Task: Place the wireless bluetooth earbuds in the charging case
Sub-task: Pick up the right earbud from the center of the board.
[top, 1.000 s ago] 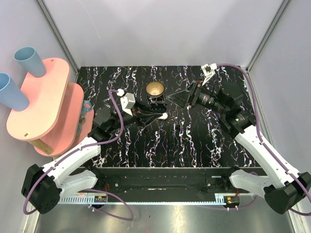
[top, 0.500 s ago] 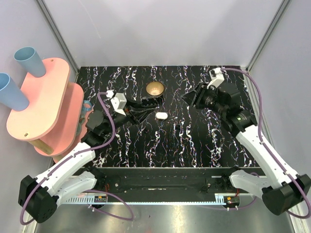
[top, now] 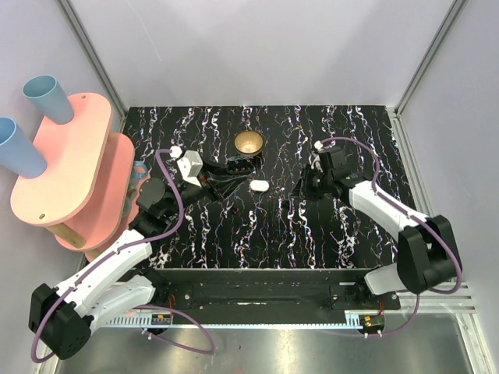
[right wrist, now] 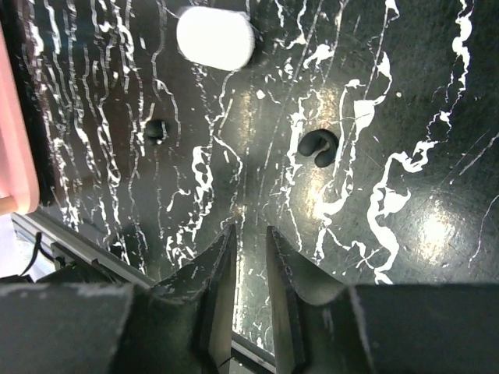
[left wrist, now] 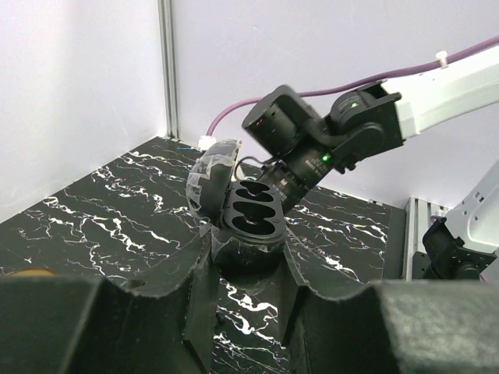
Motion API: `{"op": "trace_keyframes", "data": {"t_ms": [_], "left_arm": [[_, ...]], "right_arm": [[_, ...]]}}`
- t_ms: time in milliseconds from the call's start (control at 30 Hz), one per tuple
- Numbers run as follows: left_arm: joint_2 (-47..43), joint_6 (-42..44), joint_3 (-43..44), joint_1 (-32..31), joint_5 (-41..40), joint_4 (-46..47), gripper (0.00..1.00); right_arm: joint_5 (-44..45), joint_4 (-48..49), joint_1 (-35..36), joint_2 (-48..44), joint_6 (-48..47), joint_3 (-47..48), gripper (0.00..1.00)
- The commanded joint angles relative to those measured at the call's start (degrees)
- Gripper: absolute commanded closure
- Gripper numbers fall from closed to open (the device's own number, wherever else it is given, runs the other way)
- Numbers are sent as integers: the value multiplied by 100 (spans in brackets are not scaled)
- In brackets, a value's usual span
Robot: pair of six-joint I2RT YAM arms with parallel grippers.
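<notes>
My left gripper (left wrist: 248, 251) (top: 228, 174) is shut on the charging case (left wrist: 253, 214), which here is black. Its lid stands open and both bud-shaped wells are empty. Two small black earbuds (right wrist: 316, 148) (right wrist: 156, 131) lie apart on the marbled tabletop in the right wrist view. A white oval pod (right wrist: 214, 37) (top: 259, 185) lies beyond them, just right of the held case. My right gripper (right wrist: 251, 230) (top: 301, 187) points down at the table, right of the pod. Its jaws stand a narrow gap apart with nothing between them.
A brass bowl (top: 249, 142) stands behind the held case. A pink two-tier shelf (top: 74, 167) with two blue cups (top: 43, 97) fills the left side. My right arm (left wrist: 312, 148) shows close behind the case in the left wrist view.
My right arm has swung down and in toward the table's middle, its jaws narrowing. My left arm drew back to the left from the white pod with the case, then held still.
</notes>
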Motion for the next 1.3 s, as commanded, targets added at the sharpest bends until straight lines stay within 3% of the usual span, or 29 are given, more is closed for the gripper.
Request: {"op": "trace_keyframes", "data": {"t_ms": [0, 467, 1267], "left_arm": [[-75, -94, 190, 20, 124, 325, 100], [-5, -217, 181, 29, 238, 413, 100], [39, -314, 137, 21, 274, 527, 100]], "right_arm": [[-272, 296, -38, 387, -207, -2, 71], [325, 472, -29, 1372, -347, 288, 72], [369, 938, -38, 2111, -365, 525, 72]]}}
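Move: The right earbud lies nearly under the right gripper, about 4 cm ahead, 1 cm to the left and some 11 cm below. The white case sits roughly 6 cm farther out and 8 cm to the left of that earbud; the other black earbud lies about 16 cm to its left and 2 cm nearer the base. From the left gripper, still holding the black charging case, the right earbud is about 12 cm ahead, 13 cm right and 33 cm down. Lower the right gripper about 9 cm towards the right earbud, dropping fast at first, then easing forward some 3 cm as the descent slows. Tip the fingers about 10 degrees steeper early on and keep their narrow gap unchanged, bringing the fingertips right to the earbud without closing on it. ##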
